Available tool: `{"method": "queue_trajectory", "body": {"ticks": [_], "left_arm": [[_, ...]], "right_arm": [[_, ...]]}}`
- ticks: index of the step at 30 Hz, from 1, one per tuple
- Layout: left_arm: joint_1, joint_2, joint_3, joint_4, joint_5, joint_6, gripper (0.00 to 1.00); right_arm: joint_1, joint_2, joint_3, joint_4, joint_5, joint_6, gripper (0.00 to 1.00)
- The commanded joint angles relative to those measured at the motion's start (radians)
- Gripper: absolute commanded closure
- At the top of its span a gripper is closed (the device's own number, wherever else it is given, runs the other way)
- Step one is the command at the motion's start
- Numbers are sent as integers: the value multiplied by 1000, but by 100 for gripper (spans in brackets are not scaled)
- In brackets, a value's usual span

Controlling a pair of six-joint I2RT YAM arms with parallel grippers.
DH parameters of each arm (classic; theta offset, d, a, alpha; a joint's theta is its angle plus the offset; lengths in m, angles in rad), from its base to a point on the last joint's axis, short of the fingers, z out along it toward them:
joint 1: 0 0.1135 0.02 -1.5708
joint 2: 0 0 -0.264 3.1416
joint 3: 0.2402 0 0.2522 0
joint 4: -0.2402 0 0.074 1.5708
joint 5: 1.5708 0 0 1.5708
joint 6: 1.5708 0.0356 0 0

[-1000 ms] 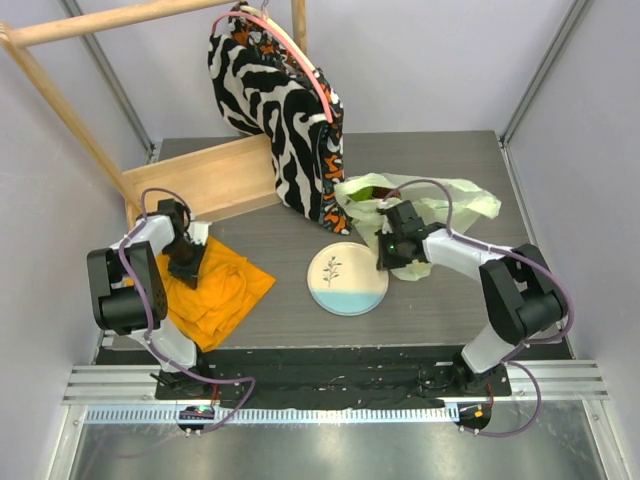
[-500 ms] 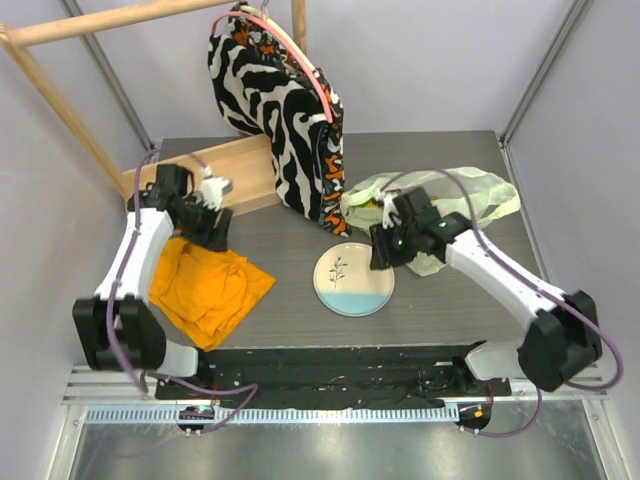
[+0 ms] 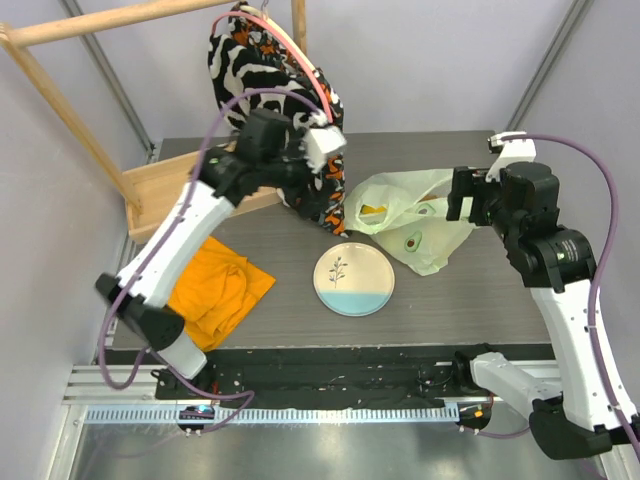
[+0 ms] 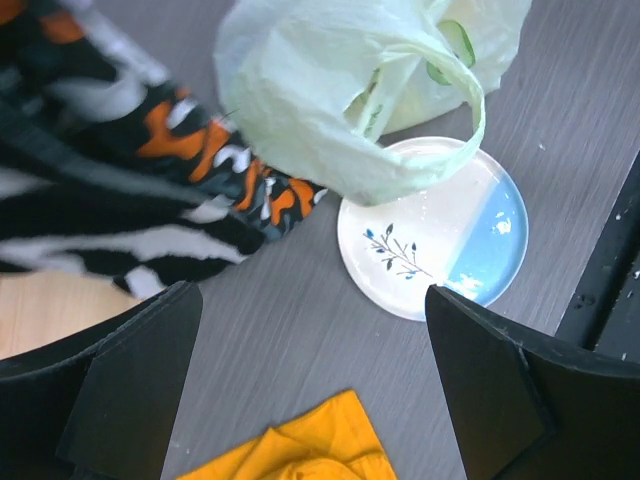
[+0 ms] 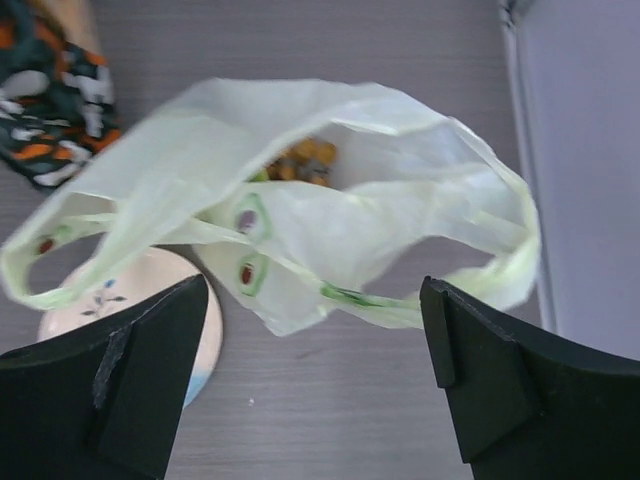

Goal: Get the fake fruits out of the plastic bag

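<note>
The pale-green plastic bag [image 3: 412,218] lies crumpled at the back right of the table, its mouth gaping. Inside it I can make out fake fruits as a yellow-orange patch [image 3: 374,211] and a brownish-orange cluster [image 5: 300,160]; the others are hidden by the film. My left gripper [image 4: 310,400] hangs high over the table left of the bag, open and empty, beside the zebra bag. My right gripper [image 5: 315,390] hovers above the bag's right side, also open and empty. The bag's handle [image 4: 455,120] ends just behind the plate.
A white-and-blue plate [image 3: 350,280] sits in front of the bag. The zebra-patterned cloth bag [image 3: 285,100] hangs from a wooden frame at the back. A wooden box [image 3: 160,185] stands at the back left, and an orange cloth [image 3: 215,290] lies at the front left.
Both arms lifted off the table and swung up and back. Both grippers went from shut to open. The plastic bag shifted and now gapes wider.
</note>
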Motion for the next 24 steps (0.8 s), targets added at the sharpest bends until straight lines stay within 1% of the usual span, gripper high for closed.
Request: {"method": "queue_trajectory", "body": {"ticks": [1,2,5,7,8,10,12,15,17,20,21,23,24], "left_arm": [[-133,135,101,-32,-117,76,1],[-177,149,104,-20,-136,85,2],[-239,207,116,-11,-194,107,3],[-268,239,113,-3,-232,118,4],[-274,248,113,0,-260,122,4],[-285,277,124,3,-272,132,4],[-284,298,144,0,-273,132,5],[-288,324,158,11,-262,135,6],[-293,350,165,22,-257,135,8],[-299,388,201,25,-271,135,15],[-299,419,227,20,-274,136,21],[-299,442,253,2,-280,141,28],[-299,459,273,-3,-280,139,34]], "right_arm": [[-92,13,30,-105,213,-13,4],[-132,10,33,-117,252,-14,5],[-186,6,35,-124,303,-33,5],[-200,14,47,-137,323,-31,5],[-210,16,47,-143,342,-34,5],[-227,31,43,-156,359,-44,5],[-253,40,37,-163,340,-44,5],[-328,65,30,-188,245,-42,5],[-347,110,23,-226,202,-18,5],[-414,167,13,-245,93,-1,7],[-436,180,15,-240,17,16,7],[-482,209,41,-223,-60,31,9],[-493,238,53,-220,-114,36,10]]}}
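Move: The bag's left handle lies about 13 cm right of the left hand, 4 cm ahead and 17 cm below. The plate is 9 cm right, 1 cm ahead and 33 cm down, and the fabric's lower end some 12 cm ahead, 4 cm right and 27 cm down. From the right hand, the bag's right rim is about 13 cm ahead, 4 cm right and 20 cm below, the bag's middle 16 cm ahead, 9 cm left and 28 cm below. The left hand swoops right and down, about 12 cm across and 11 cm lower, tipping its fingers some 20 degrees steeper towards the bag's left handle, slows almost to a stop partway, then eases on and starts to narrow its wide-open fingers around the handle, with no grip on it yet. Meanwhile the right hand, still open, swings about 14 cm right to the outside of the bag's right rim, turning some 30 degrees clockwise, then sinks about 8 cm with its fingers tipping down. ##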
